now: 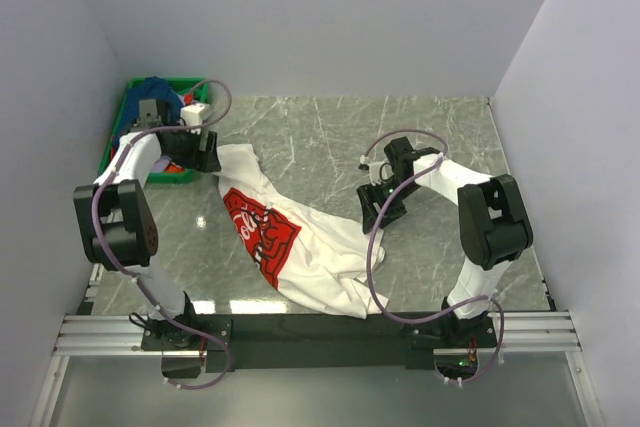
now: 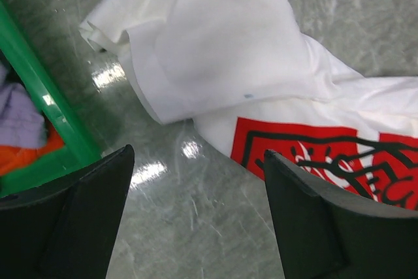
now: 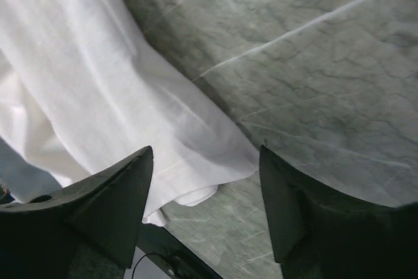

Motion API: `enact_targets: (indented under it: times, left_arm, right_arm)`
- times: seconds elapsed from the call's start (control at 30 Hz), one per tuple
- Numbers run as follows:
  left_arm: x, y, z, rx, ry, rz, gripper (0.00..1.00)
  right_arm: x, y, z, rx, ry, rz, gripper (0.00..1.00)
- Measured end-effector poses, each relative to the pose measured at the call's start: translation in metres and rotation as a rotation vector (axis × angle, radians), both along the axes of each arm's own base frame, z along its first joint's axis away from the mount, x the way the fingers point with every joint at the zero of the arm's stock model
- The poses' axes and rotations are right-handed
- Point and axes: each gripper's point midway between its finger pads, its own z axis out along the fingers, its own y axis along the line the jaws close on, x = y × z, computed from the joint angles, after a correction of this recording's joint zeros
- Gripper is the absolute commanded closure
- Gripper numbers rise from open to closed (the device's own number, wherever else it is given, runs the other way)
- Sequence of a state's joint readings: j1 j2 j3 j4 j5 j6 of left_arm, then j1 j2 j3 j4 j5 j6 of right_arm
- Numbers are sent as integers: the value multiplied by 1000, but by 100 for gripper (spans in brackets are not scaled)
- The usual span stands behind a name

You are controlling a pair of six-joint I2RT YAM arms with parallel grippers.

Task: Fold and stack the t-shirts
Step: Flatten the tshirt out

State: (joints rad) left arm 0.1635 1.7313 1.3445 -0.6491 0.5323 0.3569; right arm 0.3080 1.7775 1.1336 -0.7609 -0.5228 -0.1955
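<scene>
A large white t-shirt (image 1: pixel 300 247) with a red chest mark (image 1: pixel 258 227) lies crumpled in a diagonal across the table. My left gripper (image 1: pixel 207 159) is open and empty beside the shirt's upper end. In the left wrist view the left gripper (image 2: pixel 198 155) is over bare table, with the white cloth (image 2: pixel 222 37) and red mark (image 2: pixel 294 142) just ahead. My right gripper (image 1: pixel 372 209) is open above the shirt's right edge. In the right wrist view a shirt corner (image 3: pixel 196 161) lies between the open fingers. A dark blue shirt (image 1: pixel 160 92), lavender cloth (image 2: pixel 19 119) and red cloth (image 2: pixel 26 158) lie in the crate.
A green plastic crate (image 1: pixel 118 132) stands at the table's far left, its wall (image 2: pixel 39 89) close to my left gripper. Grey walls enclose the table on three sides. The black front rail shows under the shirt's corner (image 3: pixel 163 253).
</scene>
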Motion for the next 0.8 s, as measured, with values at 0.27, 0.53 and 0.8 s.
enact_targets:
  times: [0.27,0.53,0.8]
  left_arm:
    - [32,-7,-23,105,35,13,17]
    - [30,-1,-36,148,84,66,24]
    - [25,-1,-58,140,181,102,44]
  right_arm:
    - [-15,7,7,69,45,55,65]
    - [-21,8,9,85,68,72,100]
    - [-18,4,16,79,39,60,100]
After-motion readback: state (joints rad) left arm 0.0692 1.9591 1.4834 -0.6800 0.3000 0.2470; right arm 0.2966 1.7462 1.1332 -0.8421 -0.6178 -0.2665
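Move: Below and just beyond the left hand lies the t-shirt's far left corner, about 3 cm ahead, 3 cm right and 10 cm down; from that hand the red print is some 13 cm back and 11 cm right, and the green bin 10 cm ahead and 14 cm left. The right hand hangs 2 cm above the t-shirt's right corner, 2 cm back and 1 cm left; from there the print is 24 cm left and 2 cm back. Drawing back about 2 cm just over the t-shirt's right corner, the right hand shuts its fully parted fingers, seeming to pinch the cloth, and edges up 1 or 2 cm. Meanwhile the left hand sinks some 6 cm towards the far left corner, first also reaching 3 cm forward, its wrist turning roughly 15 degrees and its fingers starting to close late on. ##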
